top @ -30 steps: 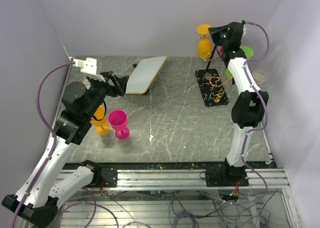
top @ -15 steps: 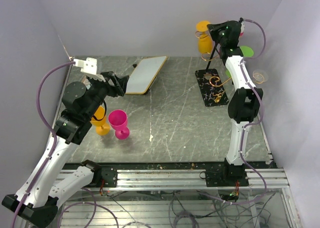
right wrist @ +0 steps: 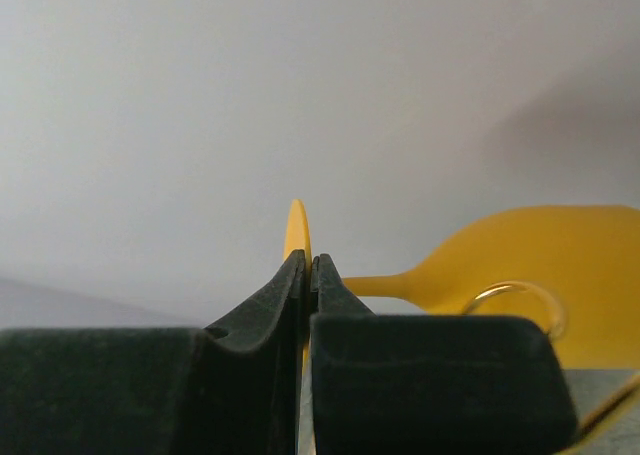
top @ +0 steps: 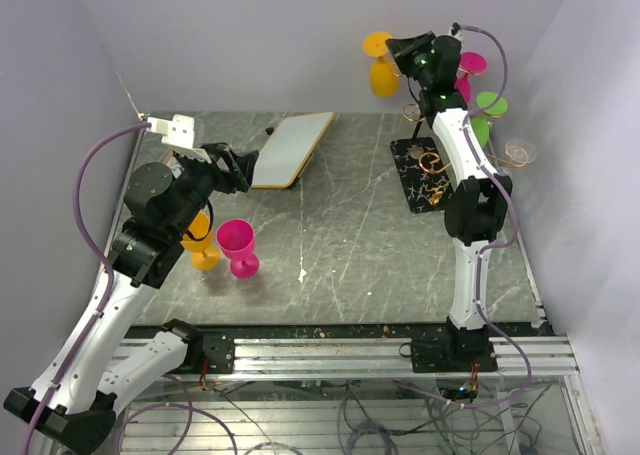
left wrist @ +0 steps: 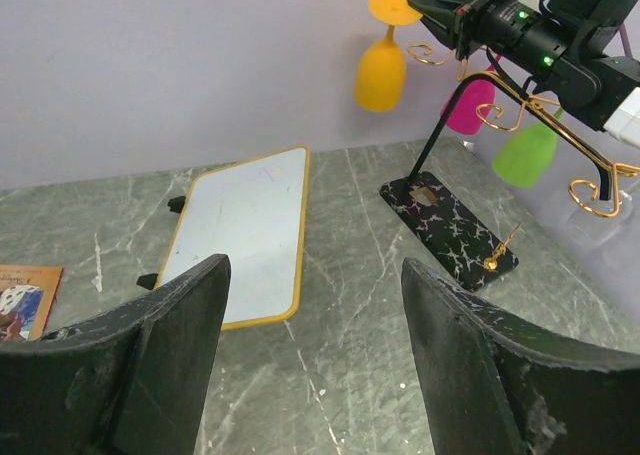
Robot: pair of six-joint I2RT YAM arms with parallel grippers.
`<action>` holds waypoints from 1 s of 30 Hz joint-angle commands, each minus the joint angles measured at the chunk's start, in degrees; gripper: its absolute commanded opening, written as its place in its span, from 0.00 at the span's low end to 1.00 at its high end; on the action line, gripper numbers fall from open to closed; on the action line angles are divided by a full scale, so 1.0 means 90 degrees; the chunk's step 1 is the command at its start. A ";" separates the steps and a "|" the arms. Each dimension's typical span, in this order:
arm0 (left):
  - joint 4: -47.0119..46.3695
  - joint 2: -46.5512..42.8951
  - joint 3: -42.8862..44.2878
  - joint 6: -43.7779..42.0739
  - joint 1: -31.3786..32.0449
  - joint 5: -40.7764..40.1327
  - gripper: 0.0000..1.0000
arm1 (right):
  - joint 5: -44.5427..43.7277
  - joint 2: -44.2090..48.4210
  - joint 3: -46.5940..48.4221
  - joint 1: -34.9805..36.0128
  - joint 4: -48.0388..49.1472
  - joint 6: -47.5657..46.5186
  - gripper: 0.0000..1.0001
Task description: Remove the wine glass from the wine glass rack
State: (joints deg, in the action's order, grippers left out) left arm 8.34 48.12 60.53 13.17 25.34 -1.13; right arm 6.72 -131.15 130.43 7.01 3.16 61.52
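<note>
The orange wine glass (top: 381, 73) hangs upside down high at the back, just left of a curled arm end of the wine glass rack (top: 431, 161). My right gripper (top: 396, 47) is shut on the thin edge of its foot disc (right wrist: 296, 233); the bowl (right wrist: 520, 255) lies to the right with a copper curl (right wrist: 515, 295) in front of it. In the left wrist view the glass (left wrist: 380, 70) hangs beside the rack's wire arm (left wrist: 520, 110) and slanted post. My left gripper (left wrist: 315, 355) is open above the table, holding nothing.
A pink glass (top: 467, 67) and a green glass (top: 486, 115) hang on the rack above its black veined base (top: 423, 175). A white board (top: 291, 147) lies at the back middle. An orange glass (top: 203, 241) and a pink glass (top: 238, 247) stand near my left arm.
My right gripper has moved left and a little up with the orange glass, carrying it away from the rack's post. The left arm has not moved.
</note>
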 commanded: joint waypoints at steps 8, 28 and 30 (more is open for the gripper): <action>-0.0370 -0.0003 -0.0085 0.0138 0.0016 0.0230 0.80 | 0.0618 0.0677 -0.0152 0.0978 0.0139 0.0106 0.00; -0.0991 0.0542 -0.0287 0.2078 -0.0031 0.1410 0.79 | 0.0203 0.7794 -0.7771 0.1778 0.1817 0.1401 0.00; -0.1357 0.0596 -0.0315 0.2689 -0.0047 0.1850 0.80 | 0.0112 0.8307 -0.8358 0.1772 0.2190 0.1708 0.00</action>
State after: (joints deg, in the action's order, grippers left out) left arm 3.70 53.58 57.63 27.46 25.32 7.66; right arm 11.35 -62.89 62.83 22.98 15.66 71.07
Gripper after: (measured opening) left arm 0.795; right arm 0.013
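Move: The right hand already holds the yellow wine glass by its foot, clear of the rack's ring; the left gripper lies some 38 cm back and 32 cm to its left, about level. From the right hand, the racked pink glass is 24 cm right and 4 back, the rack's black base 22 back, 9 right, 35 below. From the left hand, the yellow glass is 38 ahead, 28 right, 11 below. Keeping its pinch on the foot, the right hand swings left past the rack's left end, then sweeps fast back towards the left gripper, about 35 cm in all, rising 10 cm, turning some 20 degrees counter-clockwise and easing right again late. The left hand, still open, starts late, shifting a few centimetres right and down as its fingers tip down and turn clockwise. ##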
